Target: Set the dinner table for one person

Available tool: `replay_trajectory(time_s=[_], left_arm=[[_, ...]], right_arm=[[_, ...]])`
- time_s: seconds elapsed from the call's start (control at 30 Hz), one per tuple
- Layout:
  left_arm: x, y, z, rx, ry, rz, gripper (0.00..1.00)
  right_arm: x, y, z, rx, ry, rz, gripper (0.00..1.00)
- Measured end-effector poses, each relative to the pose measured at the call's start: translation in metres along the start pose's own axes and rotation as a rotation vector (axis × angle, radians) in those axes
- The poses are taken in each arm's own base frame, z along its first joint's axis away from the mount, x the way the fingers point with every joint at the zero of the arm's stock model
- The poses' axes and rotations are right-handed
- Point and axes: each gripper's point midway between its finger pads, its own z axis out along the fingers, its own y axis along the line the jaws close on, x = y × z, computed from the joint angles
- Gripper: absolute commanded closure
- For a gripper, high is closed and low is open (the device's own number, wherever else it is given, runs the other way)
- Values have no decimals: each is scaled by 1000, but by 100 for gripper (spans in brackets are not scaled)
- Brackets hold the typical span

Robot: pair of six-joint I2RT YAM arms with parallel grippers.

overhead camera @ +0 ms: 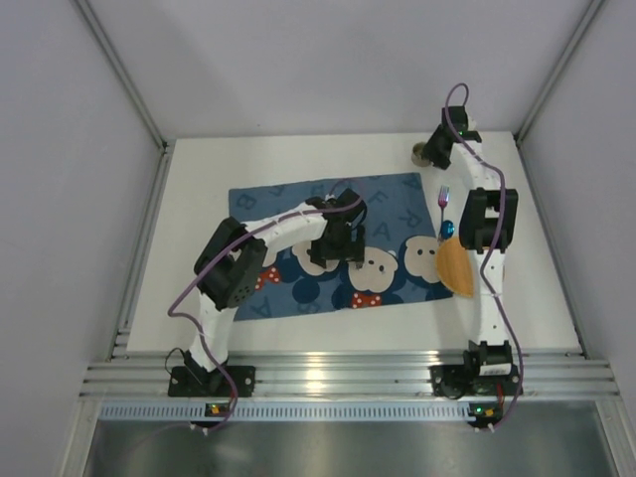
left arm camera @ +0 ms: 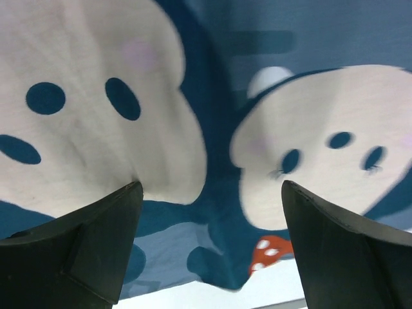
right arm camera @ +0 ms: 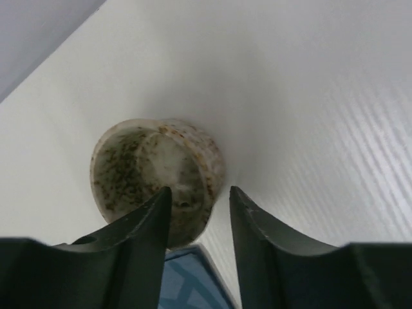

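Note:
The dinner table (overhead camera: 189,209) is the white tabletop, with a blue placemat (overhead camera: 288,199) printed with mouse faces across its middle. A speckled cream cup (overhead camera: 422,154) stands at the far right, beyond the mat's corner. My right gripper (overhead camera: 435,149) reaches it. In the right wrist view its left finger (right arm camera: 145,225) sits over the cup (right arm camera: 154,164) and its right finger (right arm camera: 257,232) outside the wall, a thin gap still showing. My right gripper (right arm camera: 198,193) is narrowed but open. My left gripper (left arm camera: 212,187) hangs wide open over the placemat (left arm camera: 212,129), holding nothing.
A purple fork and a blue spoon lie at the placemat's right edge. An orange plate (overhead camera: 457,266) lies partly under the right arm. Grey walls and metal rails surround the table. The mat's corner (right arm camera: 183,283) shows below the right fingers.

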Motion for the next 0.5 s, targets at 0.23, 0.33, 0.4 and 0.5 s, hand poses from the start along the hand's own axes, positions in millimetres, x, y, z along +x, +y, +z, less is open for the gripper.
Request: replay_trajectory(time_s=[0.23,0.33,0.4,0.5], left_arm=[[-1,50,-34,-177,-41,9,4],[-13,66,-61,-191,-107,-12,4],[-15,80,-75,-203,-135,-32,4],[-11,101,-82,-232,-141,-60,3]], right_arm=[[11,8,-1,2,10,-63,100],[11,7,-1,0,13,-62,100],[11,7,-1,-1,12,-64,100],[14,4,-6,7,21,-72,100]])
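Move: The cup stands about 4 cm to the left of my right hand and 1 cm ahead, its middle some 1 cm lower, its near wall in line with my half-open fingers. From that hand the fork lies 16 cm back and about 1 cm to the right. My left hand is down at the placemat, whose middle is some 6 cm ahead, level sideways, about 1 cm below; the plate is about 32 cm to that hand's right, level fore and aft. With my right hand I ease about 1 cm left onto the cup and close the fingers on its right-hand wall, one finger inside and one outside, then draw back slightly with the rim pinched. My left hand, fingers still wide open, sweeps left along the placemat, away from the plate, some 12 cm in all, rising off the cloth by about 6 cm after the first few. ##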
